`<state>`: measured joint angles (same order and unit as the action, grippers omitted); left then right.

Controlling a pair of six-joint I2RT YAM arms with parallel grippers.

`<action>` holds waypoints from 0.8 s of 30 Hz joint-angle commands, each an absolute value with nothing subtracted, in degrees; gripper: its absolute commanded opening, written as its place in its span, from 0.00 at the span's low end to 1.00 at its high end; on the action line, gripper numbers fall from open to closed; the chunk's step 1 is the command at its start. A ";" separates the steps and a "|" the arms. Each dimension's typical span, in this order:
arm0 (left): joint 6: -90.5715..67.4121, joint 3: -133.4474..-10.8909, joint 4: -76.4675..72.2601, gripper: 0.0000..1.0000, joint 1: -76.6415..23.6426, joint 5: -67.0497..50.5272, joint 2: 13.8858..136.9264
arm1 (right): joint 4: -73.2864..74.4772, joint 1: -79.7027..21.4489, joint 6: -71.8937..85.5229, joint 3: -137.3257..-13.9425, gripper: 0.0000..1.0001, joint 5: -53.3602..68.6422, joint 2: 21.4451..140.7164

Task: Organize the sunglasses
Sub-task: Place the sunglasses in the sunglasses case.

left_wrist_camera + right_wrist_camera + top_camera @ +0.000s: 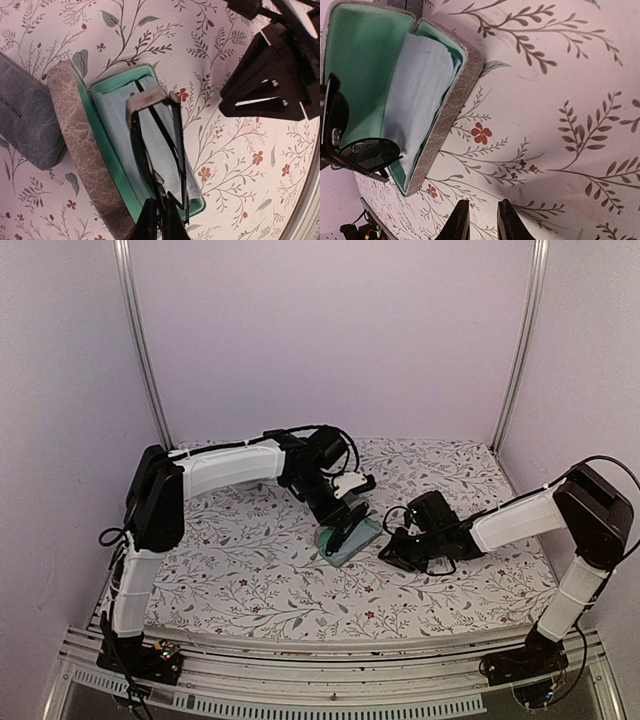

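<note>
My left gripper (160,207) is shut on a pair of black wire-frame sunglasses (141,150) and holds them folded over an open tan-grey case (70,135) with green lining. A light blue cloth (117,130) lies in the case under them. From above, this gripper (342,520) is over the case (364,537) at mid table. The right wrist view shows the same case (452,95), the cloth (420,85) and a dark lens (370,152). My right gripper (482,212) is slightly open and empty, just right of the case (393,552). The other pair is out of view.
A closed blue-grey case (25,115) lies against the open case's lid side, under my left arm. The right gripper's black body (265,90) is close to the open case's far end. The floral tablecloth (250,570) covers the table, with white walls behind.
</note>
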<state>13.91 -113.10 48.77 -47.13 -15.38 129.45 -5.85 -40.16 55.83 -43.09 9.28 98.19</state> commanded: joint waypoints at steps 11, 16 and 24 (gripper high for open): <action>10.10 -119.62 54.43 0.09 -47.26 -9.88 134.47 | -9.43 -42.36 58.75 -43.67 0.20 10.76 98.61; 10.17 -118.97 54.58 0.24 -47.71 -11.37 134.73 | -9.40 -42.42 58.97 -44.05 0.20 9.95 99.11; 9.94 -118.56 54.49 0.28 -48.51 -14.40 135.02 | -9.51 -42.40 59.25 -44.45 0.20 9.68 99.30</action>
<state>10.63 -118.34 52.23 -47.62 -12.40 134.30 -8.29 -42.02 58.78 -43.22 10.63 98.74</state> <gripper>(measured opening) 0.277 0.201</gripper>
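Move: Just below the left fingers, which already hold the sunglasses by the frame, the open sunglasses case's tray has its middle about 4 cm to the right, 1 cm ahead and 6 cm down. The tray's open lid is some 6 cm ahead and 2 cm right; a closed blue case lies about 13 cm straight beyond the tray. From the right hand the tray is roughly 5 cm ahead, 7 cm left, at fingertip height. Lowering the sunglasses into the tray, the left hand sinks about 2 cm, easing 1.5 cm forward and then drawing partly back, its wrist turning only slightly; midway its shut fingers part to about a quarter open and let go of the frame. The right hand shifts some 2 cm left towards the tray, fingers held slightly open, then stays. ##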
